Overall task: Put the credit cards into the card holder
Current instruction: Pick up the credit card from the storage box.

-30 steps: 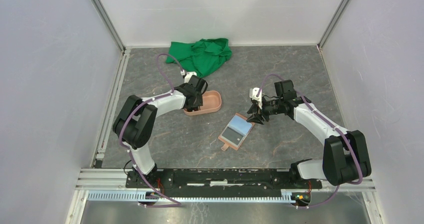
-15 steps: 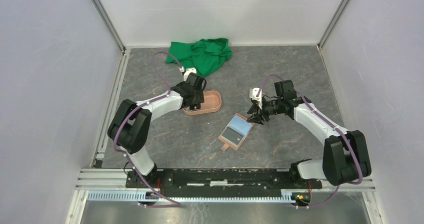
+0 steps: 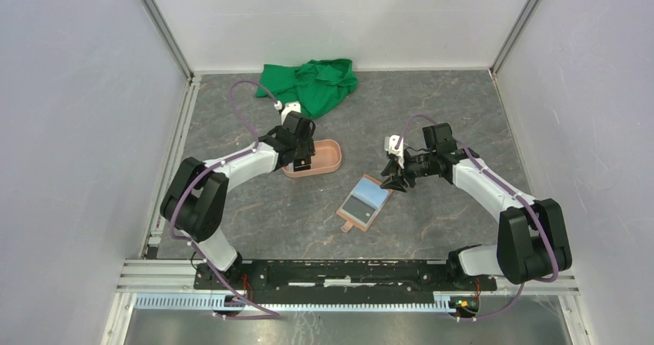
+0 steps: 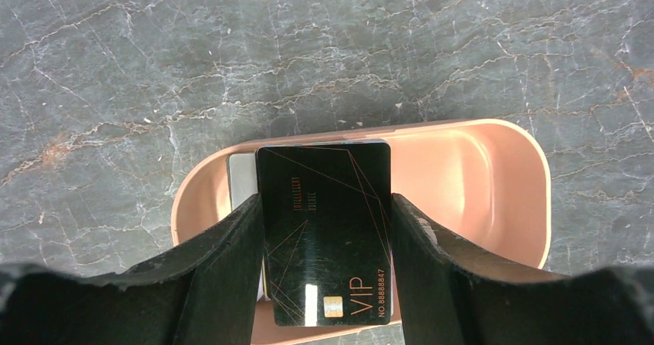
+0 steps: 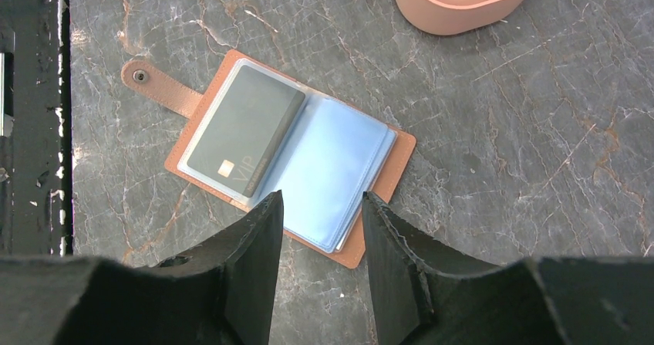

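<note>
A black credit card (image 4: pixel 324 229) with gold VIP lettering is held by its long edges in my left gripper (image 4: pixel 325 202), above the salmon-pink tray (image 4: pixel 540 175). A pale card (image 4: pixel 241 179) lies under it in the tray. The tan card holder (image 5: pixel 393 167) lies open on the table, with a dark card (image 5: pixel 243 129) in its left sleeve and a light blue sleeve (image 5: pixel 332 167) on its right. My right gripper (image 5: pixel 322 198) hovers open by the holder's far right corner, holding nothing. In the top view the left gripper (image 3: pixel 301 150) is at the tray's left end and the right gripper (image 3: pixel 389 179) is beside the holder (image 3: pixel 365 203).
A crumpled green cloth (image 3: pixel 308 85) lies at the back of the table behind the tray (image 3: pixel 328 156). The holder's closing tab (image 5: pixel 158 86) points towards the near rail. White walls enclose the table on three sides.
My left arm's elbow has swung left and its wrist has shifted slightly back over the tray, still with the card. The right arm and the holder have not moved.
</note>
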### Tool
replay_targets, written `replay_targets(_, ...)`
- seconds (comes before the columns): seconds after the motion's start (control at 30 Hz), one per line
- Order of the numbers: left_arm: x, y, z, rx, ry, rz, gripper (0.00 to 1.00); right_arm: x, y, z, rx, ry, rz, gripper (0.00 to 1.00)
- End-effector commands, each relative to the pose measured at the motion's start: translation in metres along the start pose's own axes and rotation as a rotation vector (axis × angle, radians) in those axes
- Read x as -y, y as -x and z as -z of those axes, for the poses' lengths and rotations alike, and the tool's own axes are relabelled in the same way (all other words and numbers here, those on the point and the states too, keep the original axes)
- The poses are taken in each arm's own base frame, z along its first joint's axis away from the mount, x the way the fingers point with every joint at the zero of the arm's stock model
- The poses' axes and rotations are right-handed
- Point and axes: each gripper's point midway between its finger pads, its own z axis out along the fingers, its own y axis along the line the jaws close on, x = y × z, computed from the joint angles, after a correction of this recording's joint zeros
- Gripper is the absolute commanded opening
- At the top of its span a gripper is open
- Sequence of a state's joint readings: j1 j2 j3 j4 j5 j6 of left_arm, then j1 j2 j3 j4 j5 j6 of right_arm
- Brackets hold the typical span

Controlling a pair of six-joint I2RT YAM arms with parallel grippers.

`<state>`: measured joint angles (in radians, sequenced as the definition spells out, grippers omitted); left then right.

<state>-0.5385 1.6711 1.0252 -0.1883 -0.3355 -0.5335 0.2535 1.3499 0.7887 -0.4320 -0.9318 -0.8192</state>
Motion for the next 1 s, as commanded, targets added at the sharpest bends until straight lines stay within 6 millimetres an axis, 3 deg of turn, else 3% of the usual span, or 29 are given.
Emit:
replay_targets(0.0, 0.008, 0.022, 0.005, 0.063, -0.051, 0.011, 0.56, 0.003, 0.008, 0.001, 0.019, 0.003, 0.024, 0.49)
replay_targets(0.2, 0.008, 0.019, 0.006, 0.057, -0.095, 0.051, 0.55, -0.002, 0.012, -0.004, 0.060, 0.040, -0.014, 0.49)
replay_targets(0.37, 0.007, 0.018, 0.006, 0.054, -0.124, 0.080, 0.55, -0.013, 0.029, -0.010, 0.171, 0.119, -0.088, 0.49)
replay_targets(0.6, 0.012, 0.017, 0.008, 0.038, -0.213, 0.143, 0.54, 0.011, 0.067, -0.023, 0.229, 0.032, -0.170, 0.50)
replay_targets(0.83, 0.019, 0.024, 0.009, 0.060, -0.301, 0.212, 0.55, 0.025, 0.125, -0.074, 0.260, 0.118, -0.280, 0.50)
replay_targets(0.97, 0.022, 0.024, 0.009, 0.059, -0.342, 0.245, 0.54, 0.040, 0.138, -0.100, 0.287, 0.102, -0.415, 0.51)
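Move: The left gripper still holds the black VIP credit card by its long edges, just over the storage box, whose middle is about 2 cm right, 1 cm back and 4 cm below. From that gripper the card holder lies some 16 cm right, 12 cm back and 5 cm below. From the empty right gripper, the held card is about 21 cm left, 6 cm ahead and 3 cm lower; the card holder is about 5 cm left, 6 cm back and 8 cm below. Keep the left gripper almost in place over the storage box with its grip on the card, rolling it so its right side rises, about 15 degrees. After a short wait, swing the open right gripper left some 12 cm towards the held card, rising about 5 cm and easing forward a little, its fingers tipping up and rolling as it goes; stop short of the card. ##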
